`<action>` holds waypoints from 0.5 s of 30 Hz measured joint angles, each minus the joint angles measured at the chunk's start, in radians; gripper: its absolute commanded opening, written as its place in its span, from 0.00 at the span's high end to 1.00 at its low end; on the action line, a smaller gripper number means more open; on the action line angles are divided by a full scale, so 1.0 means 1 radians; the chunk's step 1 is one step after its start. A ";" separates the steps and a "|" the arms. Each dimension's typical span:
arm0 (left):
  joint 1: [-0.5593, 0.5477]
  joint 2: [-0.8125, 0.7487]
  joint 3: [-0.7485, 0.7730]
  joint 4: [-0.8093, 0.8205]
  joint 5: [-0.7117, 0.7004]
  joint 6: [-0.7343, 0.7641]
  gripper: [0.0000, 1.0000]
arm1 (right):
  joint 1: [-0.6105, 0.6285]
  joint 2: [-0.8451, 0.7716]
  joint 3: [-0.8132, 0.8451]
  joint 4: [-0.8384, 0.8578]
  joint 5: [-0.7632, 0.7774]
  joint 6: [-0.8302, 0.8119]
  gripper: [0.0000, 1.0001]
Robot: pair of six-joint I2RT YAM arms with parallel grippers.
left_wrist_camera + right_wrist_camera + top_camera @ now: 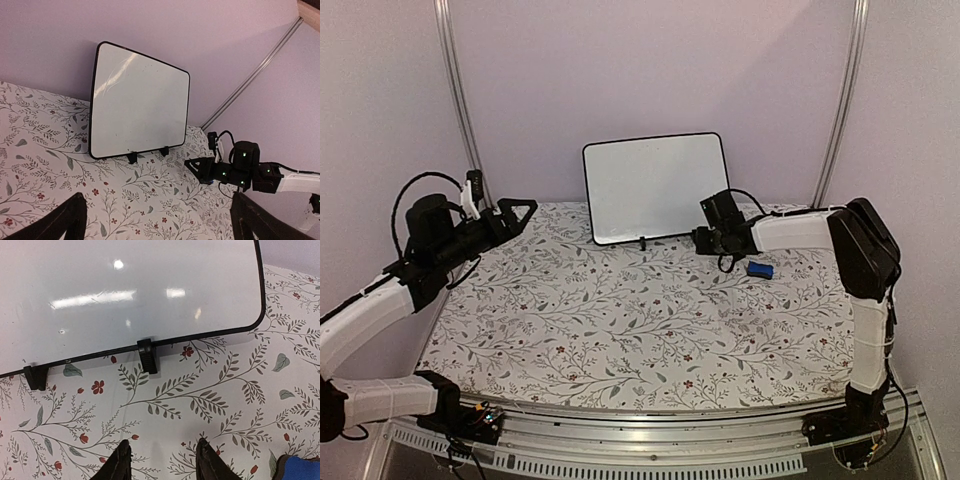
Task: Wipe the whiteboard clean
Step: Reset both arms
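Observation:
The whiteboard [655, 188] stands upright on two small black feet at the back of the table, leaning toward the wall. Its white surface [140, 112] shows only glare and faint streaks near the upper left. My right gripper [704, 239] hovers low by the board's right foot, and its jaws [162, 444] are open with nothing between them, facing the board's bottom edge [125, 290]. A small blue eraser block [759, 269] lies on the table just right of that gripper, apart from it. My left gripper [520, 210] hangs wide open and empty at the far left, facing the board.
A floral-patterned cloth [620, 320] covers the table. Metal rails [460, 90] run up the back wall at both sides. The right arm's black elbow [865, 245] rises at the right edge. The eraser's blue corner [300, 467] shows at the lower right of the right wrist view.

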 measured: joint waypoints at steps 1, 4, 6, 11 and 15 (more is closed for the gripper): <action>0.000 0.001 0.000 0.000 0.002 0.000 0.00 | 0.000 -0.008 0.001 0.004 -0.004 -0.007 0.57; 0.001 0.002 0.000 0.000 0.002 0.000 0.00 | 0.000 -0.017 0.005 0.005 -0.017 -0.022 0.56; 0.001 0.002 0.000 -0.002 0.001 0.002 0.00 | 0.003 -0.029 -0.009 0.008 -0.029 -0.031 0.09; -0.001 0.007 0.024 -0.087 -0.052 0.010 0.00 | 0.024 -0.205 -0.205 0.012 -0.055 -0.072 0.01; -0.007 0.060 0.143 -0.238 -0.080 0.010 0.00 | 0.064 -0.405 -0.312 -0.026 -0.076 -0.122 0.01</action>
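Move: The empty right hand has the whiteboard it is leaving in front of it, the board's middle about 11 cm ahead, 10 cm to the left and 4 cm higher. The blue eraser lies some 11 cm to its right, 5 cm nearer the base and 6 cm below. From the left hand, held high, the whiteboard's middle is roughly 27 cm ahead, 25 cm to the right and 17 cm down. Touching nothing, the right hand heads away from the whiteboard: after a slight lift it draws back about 9 cm while rising some 6 cm, the wrist swinging about 10 degrees counter-clockwise. Its half-open fingers spread fully on the way. The left hand, still wide open, stays almost in place and begins to tip downward a little. ##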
